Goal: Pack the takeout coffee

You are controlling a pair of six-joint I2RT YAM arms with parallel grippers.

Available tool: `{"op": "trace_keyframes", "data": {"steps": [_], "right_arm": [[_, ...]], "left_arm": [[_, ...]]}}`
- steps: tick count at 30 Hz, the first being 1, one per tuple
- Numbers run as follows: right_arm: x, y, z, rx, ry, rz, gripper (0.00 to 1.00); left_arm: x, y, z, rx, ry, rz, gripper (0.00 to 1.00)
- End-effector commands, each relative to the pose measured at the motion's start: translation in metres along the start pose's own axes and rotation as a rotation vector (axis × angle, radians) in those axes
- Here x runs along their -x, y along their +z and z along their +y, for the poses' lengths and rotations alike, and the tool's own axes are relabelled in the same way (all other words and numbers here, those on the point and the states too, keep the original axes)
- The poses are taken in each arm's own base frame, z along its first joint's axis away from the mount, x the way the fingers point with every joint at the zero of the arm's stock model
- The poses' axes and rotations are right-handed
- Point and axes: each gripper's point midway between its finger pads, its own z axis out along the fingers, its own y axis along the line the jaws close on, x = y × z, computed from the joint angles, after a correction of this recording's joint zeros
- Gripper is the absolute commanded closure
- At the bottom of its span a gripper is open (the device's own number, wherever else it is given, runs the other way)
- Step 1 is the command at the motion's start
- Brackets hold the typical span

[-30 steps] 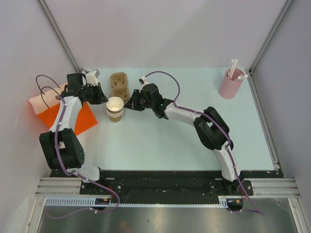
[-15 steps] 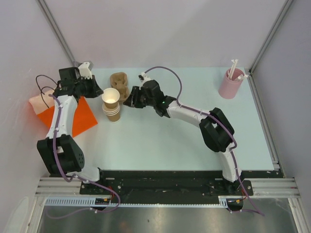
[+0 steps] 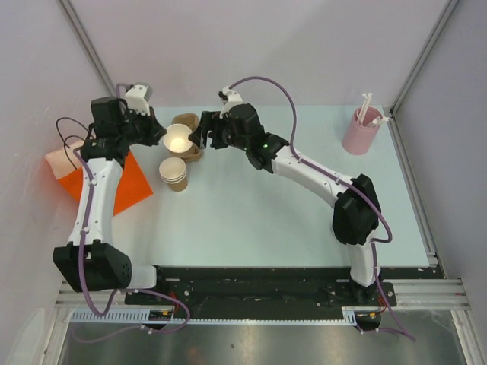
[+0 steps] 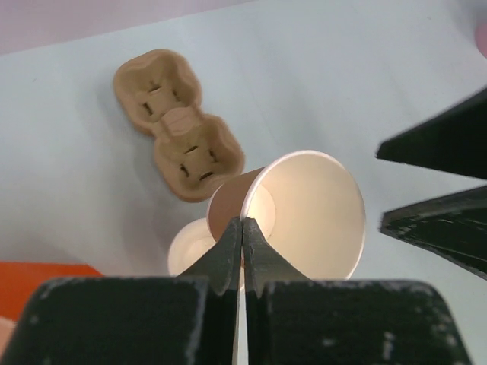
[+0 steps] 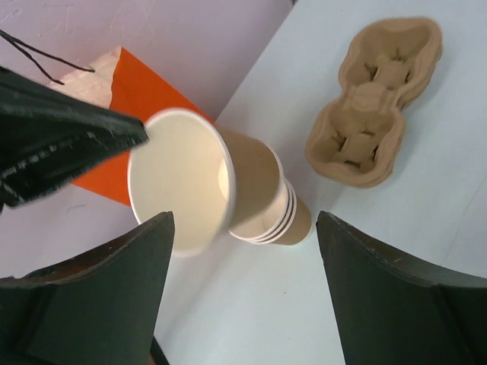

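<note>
My left gripper (image 4: 243, 228) is shut on the rim of one tan paper takeout coffee cup (image 4: 304, 213) with a white inside and no lid. It holds the cup tilted in the air, mouth toward my right gripper (image 3: 196, 138). In the top view this cup (image 3: 177, 138) hangs over the near end of the pulp tray (image 3: 185, 119). The stack of alike cups (image 3: 173, 173) stands on the table just below it. My right gripper (image 5: 243, 281) is open, with the held cup (image 5: 179, 179) and the stack (image 5: 278, 217) ahead of its jaws, touching neither.
An orange bag (image 3: 114, 182) with black cord handles lies flat at the table's left edge. A pink cylinder (image 3: 360, 131) with white straws stands at the back right. The brown two-cup tray (image 5: 377, 99) lies by the back edge.
My left gripper has lifted the top cup off the stack, up and toward the back. My right gripper has opened wide and drawn back from the stack.
</note>
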Motion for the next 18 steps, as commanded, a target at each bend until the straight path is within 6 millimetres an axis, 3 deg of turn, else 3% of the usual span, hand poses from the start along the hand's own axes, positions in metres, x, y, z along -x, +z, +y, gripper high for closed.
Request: {"op": "trace_keyframes", "data": {"steps": [1,3,4,7,11,16,17,18], "right_arm": [[0.039,-0.016,0.014,-0.040,-0.116,-0.062,0.19],[0.034,-0.013,0.010,-0.067,-0.149,-0.033,0.19],[0.031,-0.012,0.008,-0.075,-0.158,-0.020,0.19],[0.022,-0.010,-0.006,-0.128,-0.175,0.005,0.26],[0.011,-0.010,-0.015,-0.153,-0.195,0.044,0.52],[0.008,-0.016,-0.019,-0.158,-0.224,0.057,0.68],[0.007,-0.017,-0.020,-0.159,-0.224,0.063,0.81],[0.006,-0.018,-0.021,-0.154,-0.222,0.069,0.86]], "left_arm": [[0.023,-0.011,-0.035,-0.040,0.121,-0.067,1.00],[0.025,-0.011,-0.041,-0.051,0.129,-0.072,1.00],[0.027,-0.010,-0.053,-0.081,0.144,-0.075,1.00],[0.028,-0.010,-0.064,-0.118,0.150,-0.079,1.00],[0.028,-0.009,-0.072,-0.153,0.136,-0.079,1.00],[0.021,-0.005,-0.072,-0.159,0.127,-0.059,1.00],[0.019,-0.004,-0.072,-0.162,0.127,-0.055,1.00],[0.017,-0.003,-0.074,-0.176,0.132,-0.051,1.00]]}}
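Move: The paper cup hangs in the left fingers by the left side of its rim, its middle some 4 cm right of that hand and 3 cm below; the open right hand waits level about 12 cm to the left hand's right. From the right hand, the cup's middle lies about 7 cm left, 1 cm back and 2 cm below. The cup stack is some 14 cm left, 3 cm back and 18 cm down, the cup carrier 16 cm ahead, 11 cm left and 22 cm down. Still pinching its side of the rim, the left hand carries the cup about 6 cm to the right towards the waiting right fingers, easing slightly back and swinging some 10 degrees clockwise. The right hand lifts about 3 cm and sinks again while drifting 2 cm right and rolling so its left side drops, closing from wide open to pinch the near side of the rim, one fingertip inside the cup's mouth. ##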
